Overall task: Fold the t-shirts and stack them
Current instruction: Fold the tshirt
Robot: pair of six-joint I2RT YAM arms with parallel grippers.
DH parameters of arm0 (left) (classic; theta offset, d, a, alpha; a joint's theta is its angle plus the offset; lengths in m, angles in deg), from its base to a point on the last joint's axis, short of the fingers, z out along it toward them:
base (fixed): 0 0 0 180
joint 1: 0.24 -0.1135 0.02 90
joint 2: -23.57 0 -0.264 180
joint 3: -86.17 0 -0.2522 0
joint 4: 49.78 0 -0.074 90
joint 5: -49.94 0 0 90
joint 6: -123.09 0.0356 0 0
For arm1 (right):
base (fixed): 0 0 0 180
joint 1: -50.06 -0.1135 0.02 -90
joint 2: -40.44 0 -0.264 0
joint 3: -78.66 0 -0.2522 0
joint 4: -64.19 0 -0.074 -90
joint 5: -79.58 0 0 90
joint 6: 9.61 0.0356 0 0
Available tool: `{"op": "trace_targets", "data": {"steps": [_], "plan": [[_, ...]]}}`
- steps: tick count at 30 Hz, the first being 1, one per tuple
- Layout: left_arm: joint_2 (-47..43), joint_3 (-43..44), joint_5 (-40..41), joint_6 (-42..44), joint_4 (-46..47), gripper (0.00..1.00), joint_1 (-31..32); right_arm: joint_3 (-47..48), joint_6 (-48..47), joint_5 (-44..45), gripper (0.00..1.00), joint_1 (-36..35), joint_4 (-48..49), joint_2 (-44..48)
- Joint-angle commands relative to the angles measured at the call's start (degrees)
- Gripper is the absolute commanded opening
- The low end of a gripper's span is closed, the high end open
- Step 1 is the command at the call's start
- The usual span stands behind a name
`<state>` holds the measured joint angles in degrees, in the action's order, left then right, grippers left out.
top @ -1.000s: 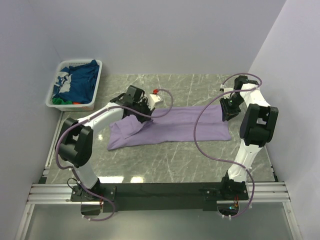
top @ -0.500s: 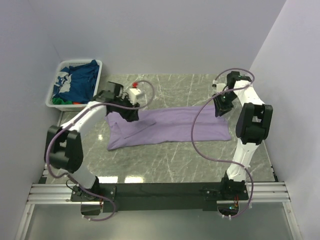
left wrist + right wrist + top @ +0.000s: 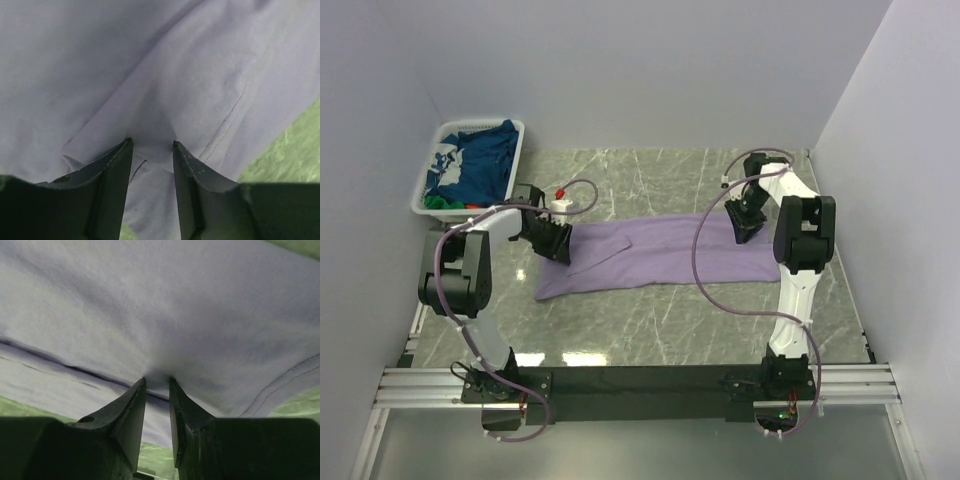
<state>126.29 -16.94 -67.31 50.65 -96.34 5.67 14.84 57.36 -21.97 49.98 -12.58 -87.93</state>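
A lavender t-shirt (image 3: 660, 255) lies as a long folded strip across the marble table. My left gripper (image 3: 552, 243) is down on its left end. Its jaws stand apart in the left wrist view, with the fingertips (image 3: 126, 146) pressed into the lavender cloth (image 3: 200, 75) and a ridge of it between them. My right gripper (image 3: 742, 222) is on the right part of the shirt. It is slightly open and pressed into the cloth (image 3: 165, 315), which puckers at the fingertips (image 3: 140, 385). A navy blue t-shirt with white print (image 3: 480, 160) lies in the basket over green (image 3: 440, 203) and red cloth.
The white slatted basket (image 3: 480, 124) stands at the table's far left corner, close behind the left arm. Grey walls close in the left, back and right sides. Purple cables loop from both arms over the table. Bare marble (image 3: 670, 320) lies in front of the shirt.
The left gripper let go of the cloth it had folded over, opened, and moved left to the shirt's left end. The right gripper moved left and came down onto the shirt.
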Motion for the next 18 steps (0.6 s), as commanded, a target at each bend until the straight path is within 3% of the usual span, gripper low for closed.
{"op": "trace_targets", "data": {"steps": [1,5,7,11,14,18], "plan": [[1.9,1.3,5.1,-0.5,-1.3,0.44,-1.4,-2.6,-1.0,4.6,0.33,0.3,-1.7,1.7],[7.0,7.1,9.2,1.6,-0.8,0.42,-2.3,-9.4,-1.7,3.3,0.32,-1.8,-1.4,5.4],[11.5,14.1,9.7,2.2,-1.0,0.42,-2.1,-14.7,-2.2,2.8,0.32,-2.6,-0.6,8.0],[21.0,36.3,9.0,4.2,-5.4,0.44,-2.0,-22.4,-4.4,-3.5,0.32,-7.6,-1.8,13.0],[24.3,47.0,6.8,4.5,-7.7,0.48,-2.1,-24.4,-7.7,-9.4,0.32,-9.2,-5.4,17.4],[17.4,45.4,4.0,1.7,-5.4,0.48,-2.3,-18.6,-4.3,-9.5,0.32,-6.6,-3.1,21.1]]}}
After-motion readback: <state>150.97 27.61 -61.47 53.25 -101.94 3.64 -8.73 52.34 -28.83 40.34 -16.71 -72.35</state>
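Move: The half-folded t-shirt lies as a long strip across both hands: its middle is some 30 cm to the right of the left hand and level with it, and about 26 cm left and 4 cm back from the right hand, about a centimetre below each. The laundry basket stands roughly 27 cm ahead and 30 cm left of the left hand. The folded-in sleeve edge is about 20 cm to the left hand's right and 5 cm ahead. The t-shirt's left end is pushed along forward about 19 cm under the left fingertips, while the right fingertips drag its right end back some 13 cm and then also leftward. Both pairs of fingers slide low with their gaps unchanged. Near the end the left hand lifts off the cloth, its tips swinging forward, and the right hand rises slightly, having turned a little counter-clockwise. ##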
